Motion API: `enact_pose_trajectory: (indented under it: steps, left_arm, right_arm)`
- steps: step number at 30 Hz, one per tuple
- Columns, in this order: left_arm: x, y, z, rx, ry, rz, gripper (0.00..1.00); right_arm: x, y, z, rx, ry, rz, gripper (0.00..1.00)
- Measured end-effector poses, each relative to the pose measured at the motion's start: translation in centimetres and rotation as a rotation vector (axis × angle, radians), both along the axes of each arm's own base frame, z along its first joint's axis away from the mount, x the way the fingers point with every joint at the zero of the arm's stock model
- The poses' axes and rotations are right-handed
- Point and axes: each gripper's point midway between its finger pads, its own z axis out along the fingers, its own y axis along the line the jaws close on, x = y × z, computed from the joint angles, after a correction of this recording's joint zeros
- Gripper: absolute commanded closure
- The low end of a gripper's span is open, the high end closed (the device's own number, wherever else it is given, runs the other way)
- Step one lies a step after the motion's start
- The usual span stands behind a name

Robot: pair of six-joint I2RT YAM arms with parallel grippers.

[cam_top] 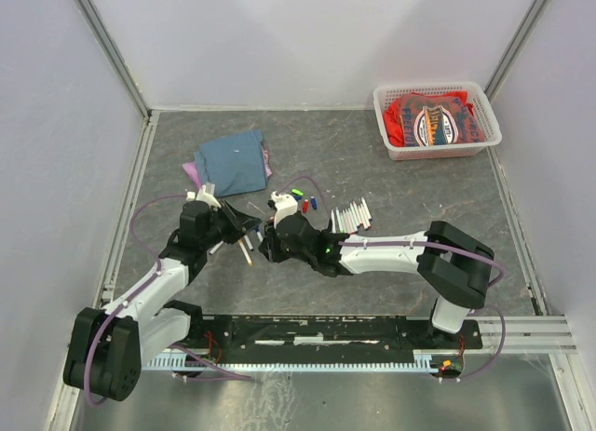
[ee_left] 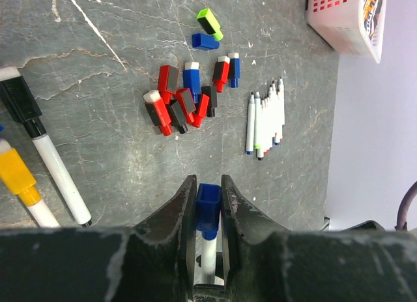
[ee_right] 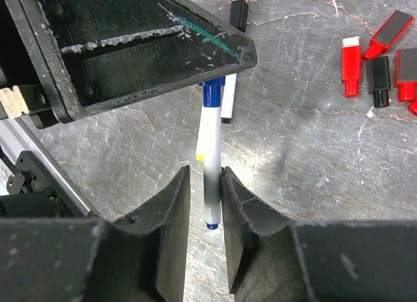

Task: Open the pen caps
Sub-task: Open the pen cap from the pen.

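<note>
A white-barrelled pen (ee_right: 210, 158) hangs in the air between my two grippers. My left gripper (ee_left: 208, 181) is shut on its blue pen cap (ee_left: 208, 207), which sits on the barrel. My right gripper (ee_right: 205, 171) is open around the barrel's lower end, with a gap at the left finger and the barrel against the right finger. Both grippers meet near the table's middle, the left gripper (cam_top: 237, 228) beside the right gripper (cam_top: 270, 240). Several loose red, blue and black pen caps (ee_left: 186, 100) lie in a pile, with a green one (ee_left: 210, 23) beyond.
Uncapped white barrels (ee_left: 267, 116) lie in a row right of the pile. A black-capped pen (ee_left: 39, 139) and a yellow-capped pen (ee_left: 19, 184) lie at the left. A white basket (cam_top: 438, 124) with cloth stands back right. A blue cloth (cam_top: 231, 161) lies back left.
</note>
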Motion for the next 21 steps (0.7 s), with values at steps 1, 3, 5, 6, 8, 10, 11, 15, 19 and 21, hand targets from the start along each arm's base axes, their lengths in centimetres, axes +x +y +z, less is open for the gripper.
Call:
enact_pose_trajectory:
  steps: [1, 3, 5, 6, 8, 10, 11, 15, 19, 21]
  left_arm:
    - [0.0, 0.0, 0.1, -0.003, -0.003, -0.002, 0.97]
    - [0.0, -0.1, 0.2, -0.006, -0.005, -0.005, 0.97]
    - [0.0, -0.1, 0.3, -0.011, -0.006, -0.006, 0.97]
    - [-0.1, -0.2, 0.4, -0.014, -0.007, -0.009, 0.97]
    - [-0.2, -0.3, 0.5, -0.019, -0.010, -0.016, 0.97]
    - [-0.2, -0.4, 0.7, -0.024, -0.012, -0.019, 0.97]
    - [-0.2, -0.4, 0.7, -0.026, -0.013, -0.019, 0.97]
    - [-0.2, -0.5, 0.9, -0.040, -0.014, -0.022, 0.97]
    - [0.0, -0.5, 1.1, -0.046, -0.021, -0.020, 0.97]
    - [0.1, -0.5, 1.2, -0.050, -0.023, -0.015, 0.97]
  right_arm:
    - [0.0, 0.0, 0.0, -0.001, 0.001, 0.001, 0.68]
    - [-0.1, 0.0, 0.0, 0.000, 0.002, 0.003, 0.68]
    - [0.0, 0.0, 0.0, 0.000, 0.002, 0.003, 0.68]
    - [0.0, 0.0, 0.0, 0.001, 0.003, 0.004, 0.68]
    - [0.1, 0.0, 0.1, 0.003, 0.004, 0.002, 0.68]
    - [0.3, 0.0, 0.1, 0.006, 0.006, 0.002, 0.71]
    - [0.4, 0.0, 0.2, 0.008, 0.008, 0.003, 0.72]
    - [0.8, -0.1, 0.2, 0.016, 0.016, 0.002, 0.85]
    - [1.2, 0.1, 0.1, 0.026, 0.027, 0.009, 0.99]
    - [1.3, 0.2, 0.1, 0.030, 0.032, 0.013, 0.99]
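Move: The left gripper already holds the pen by its blue cap, the white barrel hanging with its middle about 5 cm below that hand and 2 cm back. For the right gripper, the barrel's middle is about 1 cm ahead at fingertip height. From this hand, on the table some 7 cm below, the black-capped pen is about 6 cm ahead and 5 left, the yellow-capped pen 3 ahead and 5 left, and the loose caps 10 ahead and 8 right. Close the right gripper around the white barrel below the cap: hold it there first, then ease it about 1 cm forward to centre the barrel and shut the fingers until they pinch it. Meanwhile keep the left fingers shut on the blue cap and raise that hand about 1 cm, slowly. ##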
